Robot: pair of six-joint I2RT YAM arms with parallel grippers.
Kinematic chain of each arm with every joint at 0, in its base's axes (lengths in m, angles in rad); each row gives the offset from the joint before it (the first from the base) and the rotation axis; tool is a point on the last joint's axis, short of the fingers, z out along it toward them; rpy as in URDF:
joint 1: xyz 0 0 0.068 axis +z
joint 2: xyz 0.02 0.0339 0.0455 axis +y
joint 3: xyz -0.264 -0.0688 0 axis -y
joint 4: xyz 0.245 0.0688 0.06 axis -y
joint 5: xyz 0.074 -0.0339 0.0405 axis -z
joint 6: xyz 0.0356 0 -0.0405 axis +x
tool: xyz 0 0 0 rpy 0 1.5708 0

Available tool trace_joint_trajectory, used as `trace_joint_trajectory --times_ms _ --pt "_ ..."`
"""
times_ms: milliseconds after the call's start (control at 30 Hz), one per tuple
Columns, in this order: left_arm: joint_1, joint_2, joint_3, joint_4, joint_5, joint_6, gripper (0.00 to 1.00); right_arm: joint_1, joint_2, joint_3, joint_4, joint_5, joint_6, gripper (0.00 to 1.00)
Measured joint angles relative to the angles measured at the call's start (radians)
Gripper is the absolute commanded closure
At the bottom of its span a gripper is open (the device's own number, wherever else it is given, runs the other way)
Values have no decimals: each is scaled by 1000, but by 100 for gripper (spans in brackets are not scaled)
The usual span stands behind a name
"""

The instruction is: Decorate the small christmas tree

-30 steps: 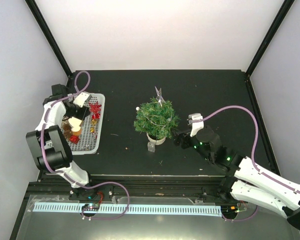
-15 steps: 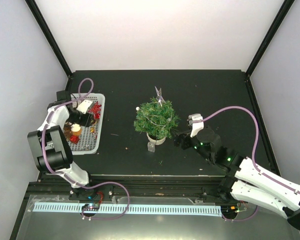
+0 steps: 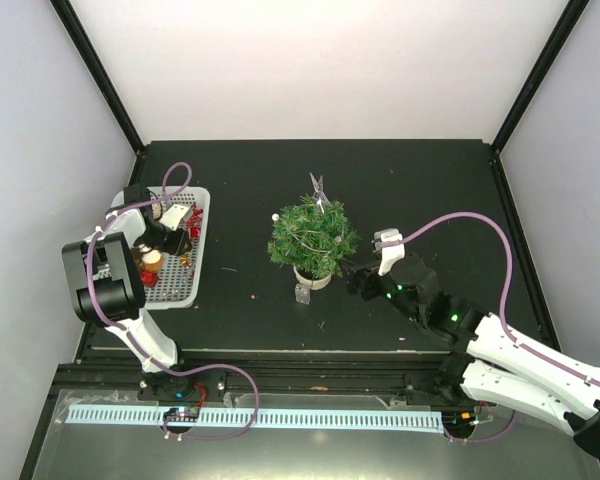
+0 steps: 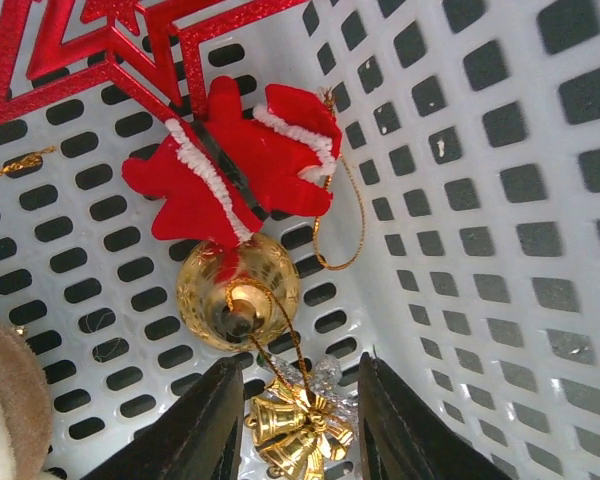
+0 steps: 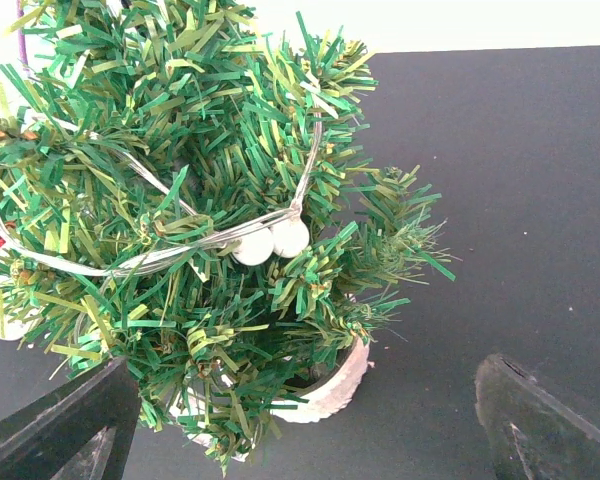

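Observation:
The small christmas tree [image 3: 313,238] stands mid-table in its cream pot [image 3: 313,278], with a silver wire and white beads [image 5: 272,240] strung over it and a silver ornament [image 3: 319,188] at its top. My right gripper [image 3: 355,275] sits just right of the tree. It is open, and its fingers [image 5: 60,430] stand wide on either side of the pot [image 5: 330,390]. My left gripper [image 3: 163,232] is down in the white basket [image 3: 180,290]. It is open too, with a pair of gold bells [image 4: 290,425] between its fingers [image 4: 225,400], a gap on each side.
In the basket [image 4: 500,250] a gold ball [image 4: 238,292], a red mitten ornament [image 4: 235,165] and a red glitter star [image 4: 110,50] lie beyond the bells. A brown and cream ornament [image 3: 152,260] lies nearer. A small white piece [image 3: 302,294] lies in front of the pot.
My left gripper has swung and dropped lower into the basket, and its jaws have gone from shut to apart around the gold bells. The right arm has barely shifted.

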Motion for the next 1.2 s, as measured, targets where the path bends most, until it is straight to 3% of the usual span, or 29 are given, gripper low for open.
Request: trace_joint_trajectory --times_ms 100,233,600,1200 --pt "0 9 0 5 -5 -2 77 0 0 0 2 -2 0 8" --pt "0 14 0 11 -8 -8 98 0 4 -2 10 -7 0 8" --pt "0 -7 27 -5 -11 -16 98 0 4 -5 15 -18 4 8" --pt "0 -336 177 -253 86 39 98 4 -68 -39 15 -125 -25 13"
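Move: The gold bell lies about 3 cm ahead of the left hand and some 2 cm lower, its cord loop running back between the parted fingertips. The little gold bells lie about 1 cm behind the hand and 2 cm below; the Santa sits some 6 cm ahead and 1 cm right, the red star about 10 cm straight ahead, the mushroom 3 cm ahead and 9 cm left. From the right hand, the gold bell is roughly 40 cm left, 14 cm ahead and 18 cm lower. Low in the basket, the left fingers close from about a third open to shut while the hand stays almost in place, pinching the gold bell's cord loop rather than the bell itself. The left hand then rises some 15 cm out of the basket, slowly at first and soon quickly, easing a little forward before drifting back and left near the top, as the wrist tilts about 15 degrees so the fingers point farther forward. ##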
